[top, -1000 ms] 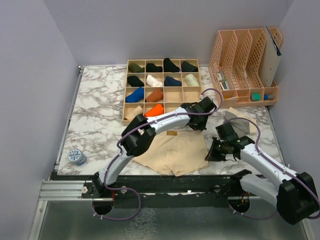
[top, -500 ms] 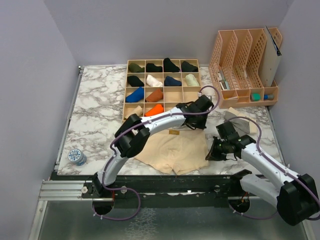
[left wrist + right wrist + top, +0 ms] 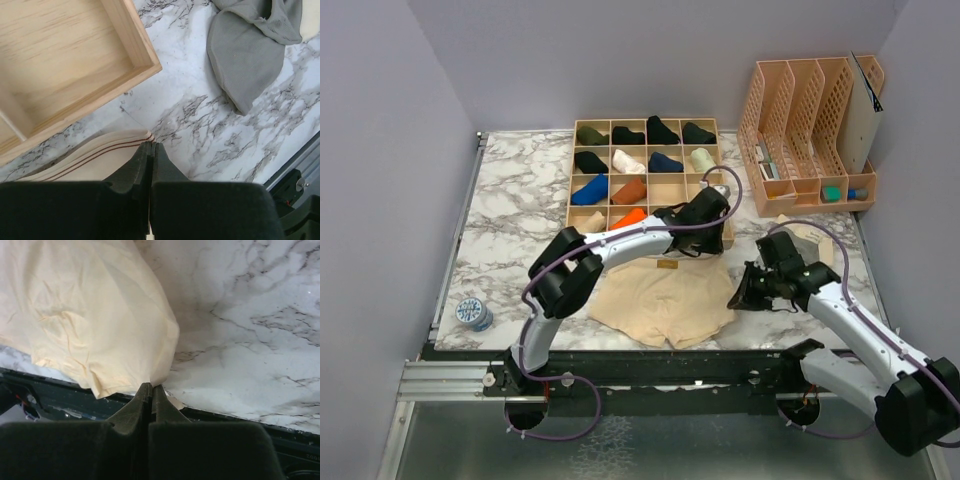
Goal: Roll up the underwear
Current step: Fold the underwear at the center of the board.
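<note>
The pale beige underwear (image 3: 665, 300) lies spread near the table's front edge, its striped cream waistband (image 3: 95, 152) toward the wooden tray. My left gripper (image 3: 688, 248) is shut on the waistband's right corner (image 3: 145, 136). The right gripper (image 3: 738, 298) is shut on the beige garment's right leg corner (image 3: 157, 375), and the cloth (image 3: 90, 310) bunches up from that pinch. The grey underwear (image 3: 802, 238) lies crumpled at the right behind the right arm; the left wrist view also shows the grey underwear (image 3: 250, 55).
A wooden compartment tray (image 3: 645, 123) with several rolled garments sits behind the beige cloth; its corner (image 3: 145, 50) is close to the left fingers. A peach file organiser (image 3: 810, 120) stands at the back right. A small blue-white tin (image 3: 473, 313) sits front left.
The left arm has risen, taking the waistband corner with it. The right gripper has closed on the leg corner and risen slightly. The beige cloth is about as wide as before.
</note>
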Available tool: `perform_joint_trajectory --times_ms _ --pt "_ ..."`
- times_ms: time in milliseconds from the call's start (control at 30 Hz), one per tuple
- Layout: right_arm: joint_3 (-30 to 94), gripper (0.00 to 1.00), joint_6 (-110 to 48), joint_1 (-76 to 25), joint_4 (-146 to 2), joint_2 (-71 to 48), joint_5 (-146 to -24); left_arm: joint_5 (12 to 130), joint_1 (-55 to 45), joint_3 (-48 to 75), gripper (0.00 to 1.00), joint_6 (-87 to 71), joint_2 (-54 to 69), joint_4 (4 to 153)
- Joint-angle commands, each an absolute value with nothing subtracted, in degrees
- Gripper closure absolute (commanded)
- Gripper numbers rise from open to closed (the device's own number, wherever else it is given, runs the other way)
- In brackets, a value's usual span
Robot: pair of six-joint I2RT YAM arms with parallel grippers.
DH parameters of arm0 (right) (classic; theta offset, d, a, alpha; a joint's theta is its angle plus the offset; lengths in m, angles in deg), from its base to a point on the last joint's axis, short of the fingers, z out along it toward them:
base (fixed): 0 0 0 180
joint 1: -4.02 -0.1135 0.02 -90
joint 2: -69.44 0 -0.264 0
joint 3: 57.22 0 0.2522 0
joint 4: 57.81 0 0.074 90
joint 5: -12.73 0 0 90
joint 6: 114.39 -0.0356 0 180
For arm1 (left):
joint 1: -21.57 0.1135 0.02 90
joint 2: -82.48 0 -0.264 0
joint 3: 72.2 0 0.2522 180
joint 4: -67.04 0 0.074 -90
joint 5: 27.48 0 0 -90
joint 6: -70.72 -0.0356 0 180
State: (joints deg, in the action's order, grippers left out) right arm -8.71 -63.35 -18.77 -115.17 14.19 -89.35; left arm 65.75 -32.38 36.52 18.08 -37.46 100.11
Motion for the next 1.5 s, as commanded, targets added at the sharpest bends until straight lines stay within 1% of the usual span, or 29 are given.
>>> perform_joint_trajectory --times_ms 0,133,300,500,667,933,1100,1300,1400,1467 --pt "-5.39 1.00 -60.98 -19.69 -117.27 15.46 -93.50 69.44 -30.91 30.30 1.00 19.30 -31.03 92.38" --pt "-2.83 1.00 -62.56 -22.38 -117.24 14.11 -93.67 72.28 -29.65 23.71 1.00 20.23 -27.57 86.12" --pt "0.51 1.00 -66.89 -30.98 -114.72 10.47 -90.29 74.26 -27.61 18.06 1.00 20.87 -24.04 82.47" --pt "6.54 1.00 -72.71 -41.88 -110.82 2.58 -85.93 75.81 -24.14 11.66 1.00 19.79 -18.09 81.17" --pt "13.16 1.00 -74.67 -48.97 -108.66 -7.18 -84.16 78.36 -19.48 3.38 1.00 18.17 -11.46 78.85" --pt "20.74 1.00 -77.39 -52.46 -100.82 -18.76 -89.03 80.59 -12.33 -5.22 1.00 14.53 -3.79 80.67" --pt "26.52 1.00 -77.36 -53.89 -101.22 -25.42 -89.28 81.09 -8.73 -8.36 1.00 12.60 -0.45 82.34" --pt "28.29 1.00 -78.18 -54.96 -98.64 -30.76 -91.16 81.45 -6.82 -11.06 1.00 11.75 0.66 82.89" --pt "29.38 1.00 -77.97 -55.13 -98.45 -32.81 -90.87 80.05 -6.37 -11.57 1.00 11.11 0.80 84.04" --pt "30.40 1.00 -77.66 -55.13 -98.15 -33.92 -90.76 76.88 -5.84 -11.56 1.00 10.84 1.38 85.70"
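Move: The left hand pinches the right end of the underwear's waistband, roughly 5 cm off the board; the waistband's left end lies about 26 cm to its left and 2 cm back, the brown label 13 cm left and 2 cm back, and the orange roll 21 cm left and 7 cm ahead. The right hand pinches the right leg edge; the underwear's left side edge lies some 31 cm to its left, level with it and 5 cm lower, and the label is 15 cm left and 10 cm ahead of this hand. Both hands, fingers shut on the underwear's right side throughout, sweep it leftwards together in a low arc over the cloth towards its left side, the left hand about 22 cm along the organiser's near edge and the right about 26 cm. Both climb some 4 to 5 cm on the way and begin to sink again near the end, still holding the cloth up, while the right hand turns some 25 degrees counter-clockwise and the left about 10. ##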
